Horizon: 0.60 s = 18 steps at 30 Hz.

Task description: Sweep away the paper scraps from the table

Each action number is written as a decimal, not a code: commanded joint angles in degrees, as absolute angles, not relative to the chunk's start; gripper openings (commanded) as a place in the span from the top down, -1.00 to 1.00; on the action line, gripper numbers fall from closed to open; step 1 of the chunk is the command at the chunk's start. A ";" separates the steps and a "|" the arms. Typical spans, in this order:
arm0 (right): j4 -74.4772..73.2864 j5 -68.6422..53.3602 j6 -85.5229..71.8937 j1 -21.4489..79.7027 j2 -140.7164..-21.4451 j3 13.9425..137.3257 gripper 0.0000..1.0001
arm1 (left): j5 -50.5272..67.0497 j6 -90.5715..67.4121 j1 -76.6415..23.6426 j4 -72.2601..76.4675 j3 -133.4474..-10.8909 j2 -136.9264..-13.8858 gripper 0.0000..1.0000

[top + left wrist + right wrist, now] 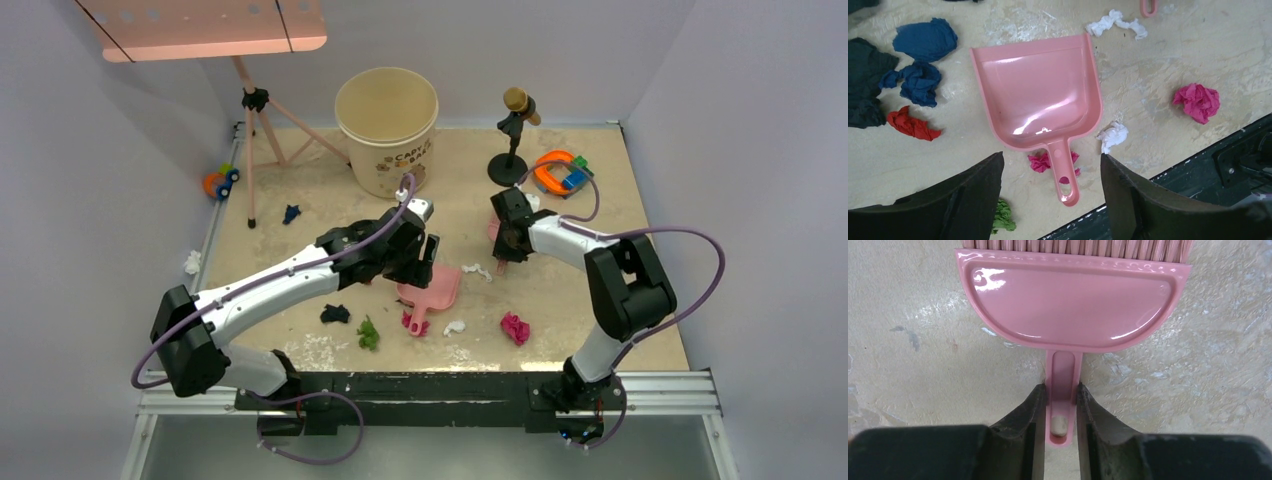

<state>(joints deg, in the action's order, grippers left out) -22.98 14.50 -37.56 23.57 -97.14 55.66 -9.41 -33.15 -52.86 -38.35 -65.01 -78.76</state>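
Note:
A pink dustpan [437, 288] [1038, 95] lies flat on the beige table [620, 200], handle toward the near edge. My left gripper [424, 248] [1052, 156] hovers open above that handle, holding nothing. My right gripper [510, 246] [1062, 388] is shut on the handle of a pink brush [1073, 300], whose bristles point away from it. Paper scraps lie around the dustpan: magenta [1198, 101] [515, 327], white [1113, 136], white [1115, 22], dark blue [915, 82], red [910, 125], black [335, 313] and green [369, 335]. One magenta scrap [1040, 161] sits under the dustpan handle.
A cream bucket [386, 130] stands at the back centre. A tripod [255, 110] stands to its left and a toy microphone stand [515, 140] to its right. An orange-blue toy [560, 172] lies at the back right. The black base rail [420, 385] runs along the near edge.

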 commanded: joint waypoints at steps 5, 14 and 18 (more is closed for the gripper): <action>-23.77 12.92 -39.84 23.85 -93.76 52.92 0.81 | -10.92 -31.78 -52.15 -38.09 -69.34 -77.04 -0.48; -24.95 5.24 -30.79 24.78 -72.35 52.57 0.82 | 1.96 -39.59 -47.07 -30.81 -73.77 -82.20 -0.50; -21.06 -4.21 -27.52 24.81 -63.95 48.92 0.83 | 9.95 -48.57 -44.86 -22.98 -74.10 -84.55 -0.52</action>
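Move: My right fingers are already shut on the brush's handle at table level; the brush's middle is about 4 cm ahead and 1 cm left. From there the white scrap lies some 5 cm left and 3 back, the dustpan roughly 15 cm left and 8 back. My empty, open left hand hovers about 13 cm up: the brush is some 18 cm right and 11 ahead, the white scrap 14 right and 5 ahead, the dustpan 4 right and 1 back. I keep the brush pinched with my right hand, ease back about 2 cm, then lift it fast some 13 cm off the table, drifting left while its fingers tip forward and swing left. My open left hand climbs off above the dustpan, then heads forward and right towards the brush, some 4 cm each way, its fingers swinging to the right. ##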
